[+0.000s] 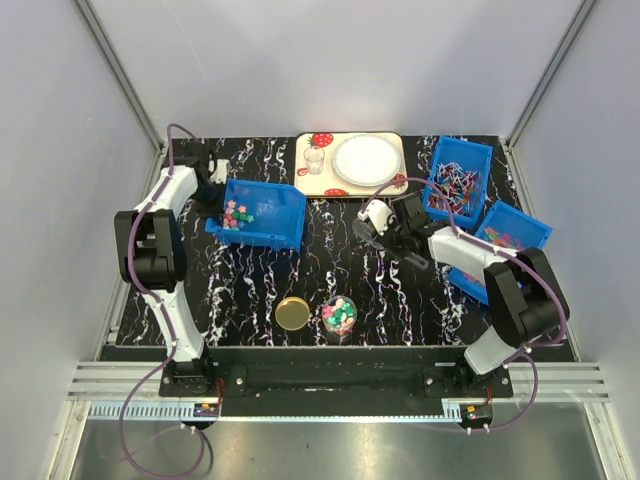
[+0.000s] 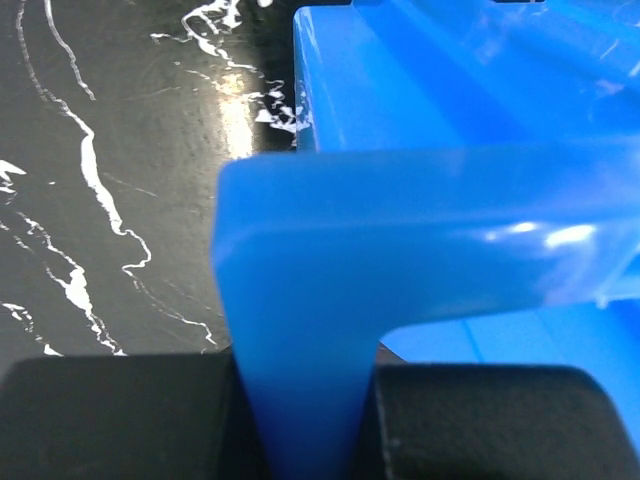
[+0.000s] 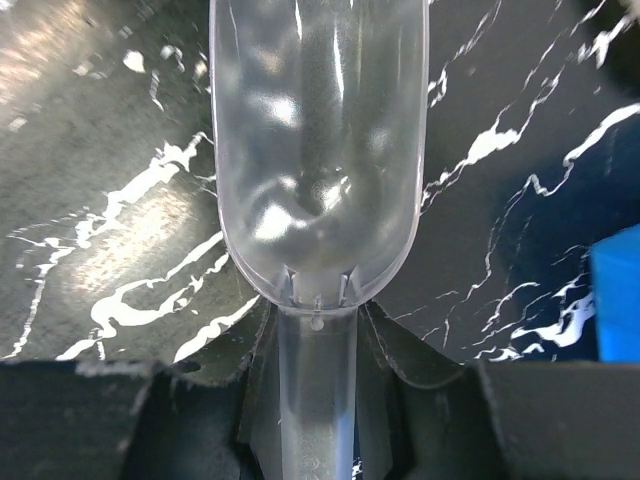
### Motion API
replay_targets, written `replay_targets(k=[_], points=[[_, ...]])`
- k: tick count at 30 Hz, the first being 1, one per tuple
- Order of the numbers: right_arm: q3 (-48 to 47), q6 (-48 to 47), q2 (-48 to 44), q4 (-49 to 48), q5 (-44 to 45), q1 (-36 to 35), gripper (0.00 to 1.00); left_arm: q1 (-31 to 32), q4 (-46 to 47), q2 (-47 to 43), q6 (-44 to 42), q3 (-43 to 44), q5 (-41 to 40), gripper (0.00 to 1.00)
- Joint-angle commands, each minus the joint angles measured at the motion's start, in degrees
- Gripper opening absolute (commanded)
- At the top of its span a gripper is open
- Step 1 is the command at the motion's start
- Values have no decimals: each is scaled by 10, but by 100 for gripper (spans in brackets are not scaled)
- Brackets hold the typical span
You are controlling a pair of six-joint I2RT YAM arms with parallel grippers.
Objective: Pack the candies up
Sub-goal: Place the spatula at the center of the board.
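Note:
The candies [image 1: 237,215], small bright chunks, lie in the left part of a blue bin [image 1: 268,212] at the table's left. My left gripper [image 1: 213,200] is shut on that bin's left wall; in the left wrist view the blue wall [image 2: 330,260] fills the space between the black fingers [image 2: 120,420]. More candies fill a small clear jar [image 1: 339,315] near the front edge. My right gripper [image 1: 383,228] hovers mid-table, shut on the handle of a clear plastic scoop [image 3: 315,150]. The scoop's bowl is empty and hangs over the black marbled table [image 3: 120,200].
A gold lid [image 1: 293,313] lies left of the jar. At the back stands a tray [image 1: 318,178] with a white plate [image 1: 366,160]. Two blue bins at the right hold other sweets: one [image 1: 460,178] behind, one [image 1: 510,235] beside the right arm.

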State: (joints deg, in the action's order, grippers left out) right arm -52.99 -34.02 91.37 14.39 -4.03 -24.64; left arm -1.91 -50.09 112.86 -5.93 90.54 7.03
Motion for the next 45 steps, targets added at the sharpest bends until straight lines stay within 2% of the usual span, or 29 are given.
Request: replay_targets(k=[1,6,11,17,20,21,22,23,25,28,32,34,40,42,44,45], points=[[-16,13,13,-31,-14,19,0,-10,10,10,2,41,-17,0],[-17,13,23,-30,-12,27,3,-14,8,19,5,58,-20,3],[-29,12,43,-11,-7,29,12,-16,7,22,5,66,-22,15],[-37,12,54,-2,1,31,17,-17,3,15,3,66,-18,29],[-47,15,60,2,17,32,29,-17,3,5,5,67,-15,37],[-51,16,61,6,22,33,32,-18,2,3,6,66,-12,44],[-55,17,60,12,28,34,40,-18,1,-6,6,66,-4,48],[-60,17,57,15,30,34,42,-18,2,-12,7,63,-1,52],[-63,14,48,28,29,35,45,-17,1,-27,7,61,10,59],[-69,12,28,45,25,35,47,-18,1,-52,6,53,25,64],[-82,11,3,77,17,36,58,-17,2,-84,1,33,49,68],[-98,19,-19,107,3,35,59,-17,0,-106,-1,26,68,71],[-170,53,-102,232,-94,34,99,-15,0,-183,-20,-14,134,87],[-182,66,-122,265,-120,24,100,-1,-5,-214,-36,-34,157,97],[-186,68,-146,281,-122,3,100,30,-3,-237,-64,-69,152,99],[-180,68,-162,287,-106,-33,100,43,3,-265,-72,-86,136,99]])
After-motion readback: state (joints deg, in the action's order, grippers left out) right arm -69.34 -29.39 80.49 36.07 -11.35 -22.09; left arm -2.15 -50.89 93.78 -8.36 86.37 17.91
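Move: The clear spatula, still in the right hand's grip where the bowl meets the handle, goes to bare marble about 1 cm ahead, 2 cm to the right and 3 cm below. From this hand the strawberry tray lies some 18 cm ahead and 11 cm left, and the lollipop box about 14 cm ahead and 15 cm right. The blue candy box, still pinched at its left end by the left hand, has its middle roughly 11 cm to that hand's right, level fore and aft, 3 cm lower. The spatula is lowered about 2 cm by the right hand, easing right and slightly forward; the fingers then open wide, let go of the handle, and the hand climbs some 15 cm straight off it. The candy box gets a small nudge forward and left, about 1 cm each way, from the left hand, whose fingers open fully and release its end wall before the hand rises about 11 cm, then also draws back and right, tilting some 15 degrees. ##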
